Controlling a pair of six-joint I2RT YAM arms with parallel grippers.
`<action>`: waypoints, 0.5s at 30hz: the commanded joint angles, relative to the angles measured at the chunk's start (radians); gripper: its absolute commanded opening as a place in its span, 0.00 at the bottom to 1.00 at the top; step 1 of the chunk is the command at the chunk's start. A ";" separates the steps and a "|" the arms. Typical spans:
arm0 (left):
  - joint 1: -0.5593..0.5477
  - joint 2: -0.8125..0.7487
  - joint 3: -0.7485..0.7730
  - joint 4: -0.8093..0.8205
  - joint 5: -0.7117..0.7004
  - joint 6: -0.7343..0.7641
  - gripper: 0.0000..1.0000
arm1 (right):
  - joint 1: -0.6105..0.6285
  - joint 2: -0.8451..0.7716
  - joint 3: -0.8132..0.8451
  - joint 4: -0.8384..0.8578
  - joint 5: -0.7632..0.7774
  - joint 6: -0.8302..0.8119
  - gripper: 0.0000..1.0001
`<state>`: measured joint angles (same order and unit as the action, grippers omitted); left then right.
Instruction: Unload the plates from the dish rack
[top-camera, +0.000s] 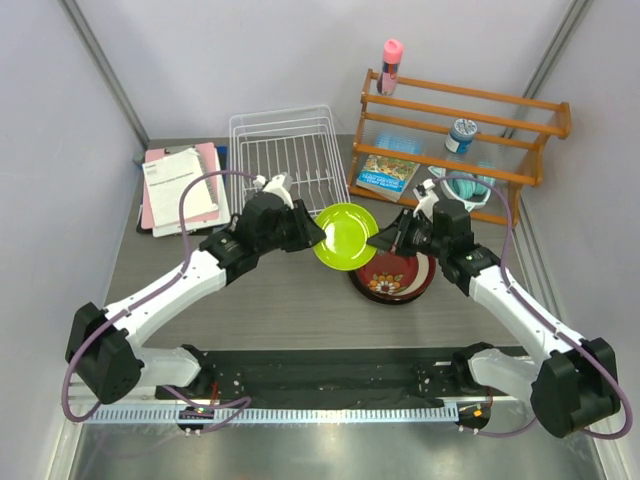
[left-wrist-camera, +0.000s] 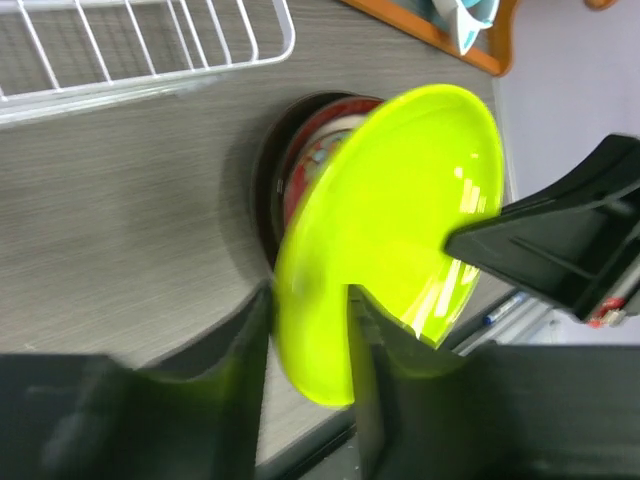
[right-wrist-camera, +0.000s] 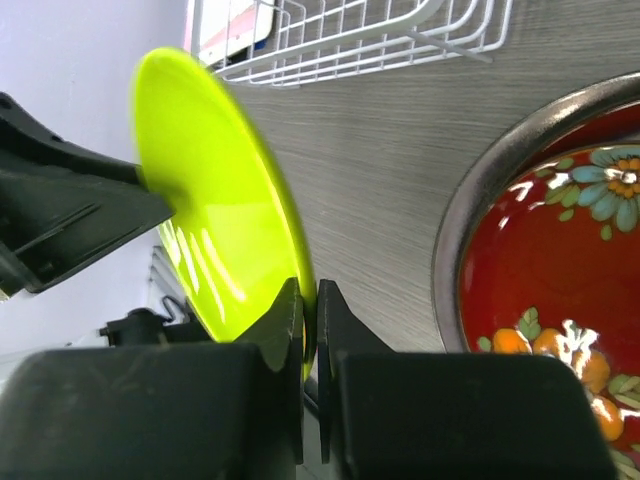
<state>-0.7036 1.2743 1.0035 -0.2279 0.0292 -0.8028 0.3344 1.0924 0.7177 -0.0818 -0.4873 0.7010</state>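
Note:
A lime green plate (top-camera: 345, 236) is held roughly flat between my two grippers, above the table beside the stacked plates. My right gripper (top-camera: 378, 240) (right-wrist-camera: 310, 295) is shut on the right rim of this lime plate (right-wrist-camera: 200, 180). My left gripper (top-camera: 318, 235) (left-wrist-camera: 308, 300) straddles the opposite rim of the lime plate (left-wrist-camera: 400, 200), its jaws slightly parted and one finger blurred. The red floral plate (top-camera: 392, 280) (right-wrist-camera: 560, 250) lies on top of a stack with a dark rim showing under it. The white wire dish rack (top-camera: 280, 114) (left-wrist-camera: 150, 80) (right-wrist-camera: 350, 50) stands at the back with no plates in it.
An orange-brown wooden shelf (top-camera: 460, 130) stands at the back right with a pink bottle (top-camera: 390, 60), a blue-lidded jar (top-camera: 461, 133) and a book (top-camera: 388, 172). Papers on a pink clipboard (top-camera: 180, 185) lie left of the rack.

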 joint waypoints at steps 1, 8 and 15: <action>-0.027 -0.027 0.011 0.055 -0.003 0.019 0.47 | 0.012 -0.069 0.019 -0.091 0.196 -0.053 0.01; -0.027 -0.113 -0.006 -0.076 -0.231 0.079 0.99 | -0.009 -0.153 -0.010 -0.324 0.378 -0.080 0.01; -0.028 -0.262 -0.054 -0.159 -0.449 0.100 0.99 | -0.044 -0.197 -0.078 -0.384 0.483 -0.054 0.01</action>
<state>-0.7307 1.0992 0.9794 -0.3325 -0.2462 -0.7288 0.3134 0.9199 0.6556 -0.4210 -0.1024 0.6418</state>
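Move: My two hands hold the green plate by opposite rims: its middle is about 6 cm right of my left hand and 6 cm left of my right. The plate stack is roughly 7 cm right of my right hand, 3 cm back and 15 below; from my left hand it is some 18 cm right, 5 back and 17 down. The dish rack lies about 17 cm ahead and 8 left of my left hand, 12 below. I spread my left fingers wide from the green plate's left rim while that hand stays nearly put, then draw it about 5 cm left and some 3 cm up, away from the plate. My right fingers keep their pinch and carry the plate about 8 cm right and 5 down towards the plate stack, turning clockwise with the hand's left side dipping. ##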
